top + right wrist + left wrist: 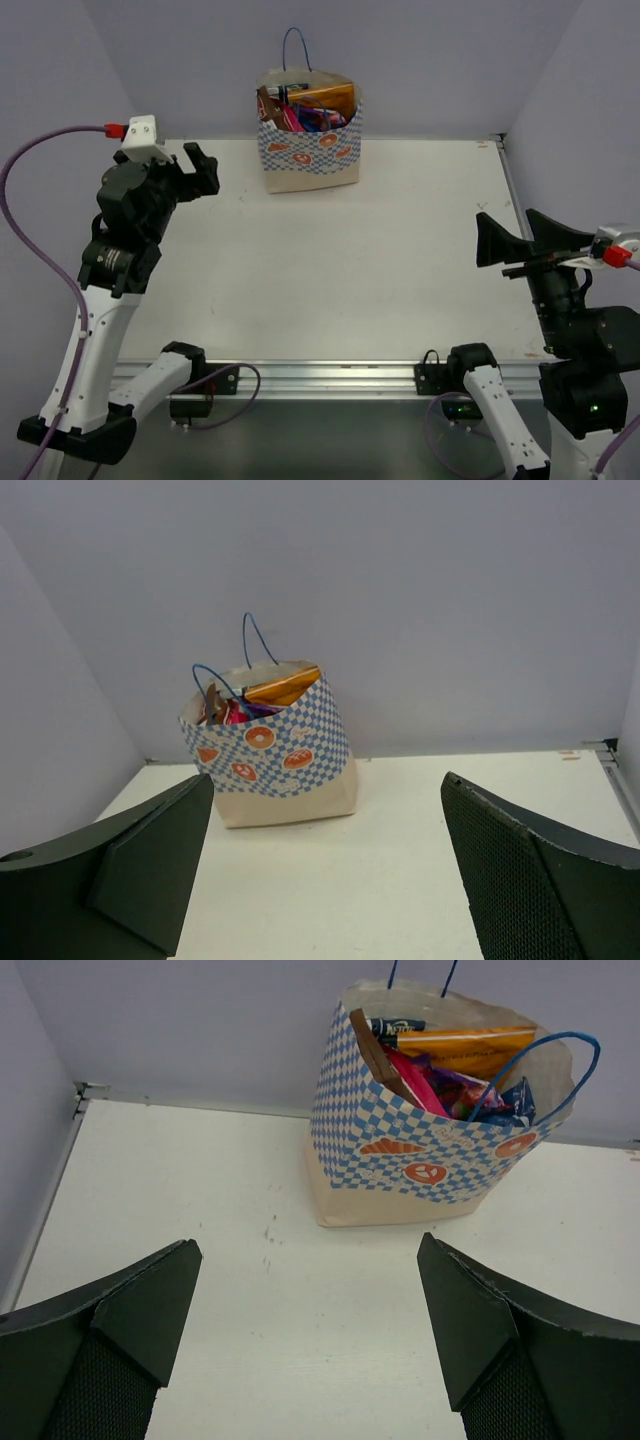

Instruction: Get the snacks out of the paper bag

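Observation:
The paper bag (310, 150) stands upright at the back middle of the table, tan with a blue-white checkered band, orange marks and thin blue handles; it also shows in the wrist views (420, 1160) (275, 750). Snacks (315, 108) fill it: an orange packet (470, 1045), a magenta one (415, 1085), purple and dark blue ones, and a brown one at the left. My left gripper (198, 165) hangs open at the left, short of the bag, nothing between its fingers. My right gripper (525, 240) is open at the far right, well away from the bag.
The white table (350, 280) has a metal rail along its near edge (330, 378). Pale walls close the back and both sides. A purple cable (40, 200) loops from the left wrist.

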Robot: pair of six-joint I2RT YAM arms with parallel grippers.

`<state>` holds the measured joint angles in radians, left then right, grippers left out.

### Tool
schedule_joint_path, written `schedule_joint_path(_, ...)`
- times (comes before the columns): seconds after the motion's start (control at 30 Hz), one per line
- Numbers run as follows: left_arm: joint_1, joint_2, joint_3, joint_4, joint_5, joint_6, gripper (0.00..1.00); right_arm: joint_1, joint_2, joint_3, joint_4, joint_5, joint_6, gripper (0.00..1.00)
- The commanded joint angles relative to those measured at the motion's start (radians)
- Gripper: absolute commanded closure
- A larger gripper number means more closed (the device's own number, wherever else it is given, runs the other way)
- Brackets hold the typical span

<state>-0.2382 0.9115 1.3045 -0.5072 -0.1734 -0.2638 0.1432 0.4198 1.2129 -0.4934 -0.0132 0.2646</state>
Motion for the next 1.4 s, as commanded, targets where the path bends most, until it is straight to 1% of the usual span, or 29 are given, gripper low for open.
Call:
schedule_joint_path(0.0,-0.006,0.062,0.059,0.009,0.029,-0.032,0.0,0.001,0.034,-0.033,-0.005,-0.048,0.028,0.01)
schedule_joint_path(0.1,-0.006,0.151,0.117,0.012,0.029,-0.034,0.0,0.002,0.056,-0.052,-0.014,-0.092,0.041,0.01)
schedule_joint_path(0.2,-0.006,0.268,0.201,0.024,0.032,-0.058,0.0,0.002,0.098,-0.07,-0.014,-0.2,0.038,0.01)
schedule_joint_path(0.3,-0.006,0.397,0.271,0.065,0.046,-0.08,0.0,0.002,0.132,-0.088,-0.016,-0.212,0.076,0.01)
schedule_joint_path(0.33,-0.006,0.433,0.32,0.074,0.043,-0.092,0.0,0.002,0.14,-0.095,-0.014,-0.215,0.079,0.01)
schedule_joint_path(0.37,-0.006,0.504,0.347,0.084,0.04,-0.098,0.0,0.002,0.145,-0.113,-0.008,-0.218,0.079,0.01)
schedule_joint_path(0.43,-0.006,0.579,0.41,0.095,0.023,-0.109,0.0,0.002,0.163,-0.122,-0.008,-0.22,0.076,0.01)
schedule_joint_path(0.47,-0.006,0.657,0.483,0.095,0.017,-0.114,0.0,0.001,0.169,-0.127,-0.01,-0.225,0.074,0.01)
schedule_joint_path(0.53,-0.006,0.733,0.556,0.096,0.003,-0.124,0.0,0.002,0.188,-0.128,-0.013,-0.244,0.074,0.01)
schedule_joint_path(0.57,-0.006,0.806,0.62,0.098,-0.008,-0.13,0.0,0.002,0.191,-0.134,-0.011,-0.255,0.076,0.01)
schedule_joint_path(0.7,-0.006,0.983,0.777,0.082,-0.035,-0.14,0.07,0.002,0.198,-0.153,0.006,-0.291,0.074,0.01)
schedule_joint_path(0.77,-0.006,1.074,0.829,0.073,-0.051,-0.138,0.15,0.002,0.198,-0.165,0.01,-0.295,0.073,0.01)
schedule_joint_path(0.8,-0.006,1.098,0.864,0.065,-0.06,-0.138,0.21,0.002,0.198,-0.167,0.01,-0.295,0.071,0.01)
schedule_joint_path(0.87,-0.006,1.154,0.884,0.064,-0.069,-0.127,0.3,0.002,0.198,-0.173,0.009,-0.298,0.068,0.01)
schedule_joint_path(0.9,-0.006,1.165,0.892,0.065,-0.071,-0.124,0.4,0.001,0.198,-0.176,0.01,-0.298,0.064,0.01)
schedule_joint_path(0.93,-0.006,1.184,0.894,0.064,-0.069,-0.121,0.44,0.002,0.198,-0.179,0.01,-0.297,0.062,0.01)
schedule_joint_path(0.97,-0.006,1.188,0.892,0.064,-0.064,-0.12,0.5,0.002,0.198,-0.182,0.015,-0.297,0.061,0.01)
schedule_joint_path(1.0,-0.006,1.19,0.891,0.062,-0.057,-0.123,0.61,0.002,0.2,-0.184,0.016,-0.297,0.059,0.01)
schedule_joint_path(1.07,-0.006,1.187,0.877,0.055,-0.038,-0.127,0.72,0.002,0.203,-0.187,0.021,-0.301,0.059,0.01)
schedule_joint_path(1.1,-0.006,1.182,0.871,0.053,-0.028,-0.13,0.83,0.001,0.208,-0.185,0.021,-0.303,0.059,0.01)
schedule_joint_path(1.2,-0.013,1.141,0.822,0.045,-0.002,-0.129,1.0,0.001,0.218,-0.179,0.024,-0.307,0.059,0.01)
schedule_joint_path(1.3,-0.018,1.077,0.76,0.018,0.046,-0.129,1.0,0.002,0.237,-0.17,0.032,-0.323,0.065,0.01)
schedule_joint_path(1.33,-0.024,1.031,0.739,0.009,0.058,-0.129,1.0,0.004,0.252,-0.159,0.032,-0.329,0.068,0.01)
schedule_joint_path(1.37,-0.027,1.003,0.684,0.0,0.072,-0.127,1.0,0.002,0.261,-0.151,0.03,-0.335,0.074,0.01)
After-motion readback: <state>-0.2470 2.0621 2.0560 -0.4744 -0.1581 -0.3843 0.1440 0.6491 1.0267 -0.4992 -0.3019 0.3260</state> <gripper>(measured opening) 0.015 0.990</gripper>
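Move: The left rim of the paper bag, at its near corner, is about 29 cm ahead of the left hand, 8 cm to its right and 15 cm below. The brown pack stands just inside, some 32 cm ahead and 11 cm right, with the pink pack about 4 cm farther right and the orange pack around 34 cm ahead and 21 cm right, all at rim height. From the right hand that rim is roughly 42 cm ahead, 40 cm left and 22 cm lower. Forward fast, some 30 cm and a little right, the left hand sweeps to the bag's left rim, dropping about 15 cm mostly late on and tipping down 20 degrees; its fingers shut fully, pinching the paper rim beside the brown pack, then it draws back 2 cm. The right hand, wide open, sinks 12 cm while going forward and left towards the bag, tipping down. ##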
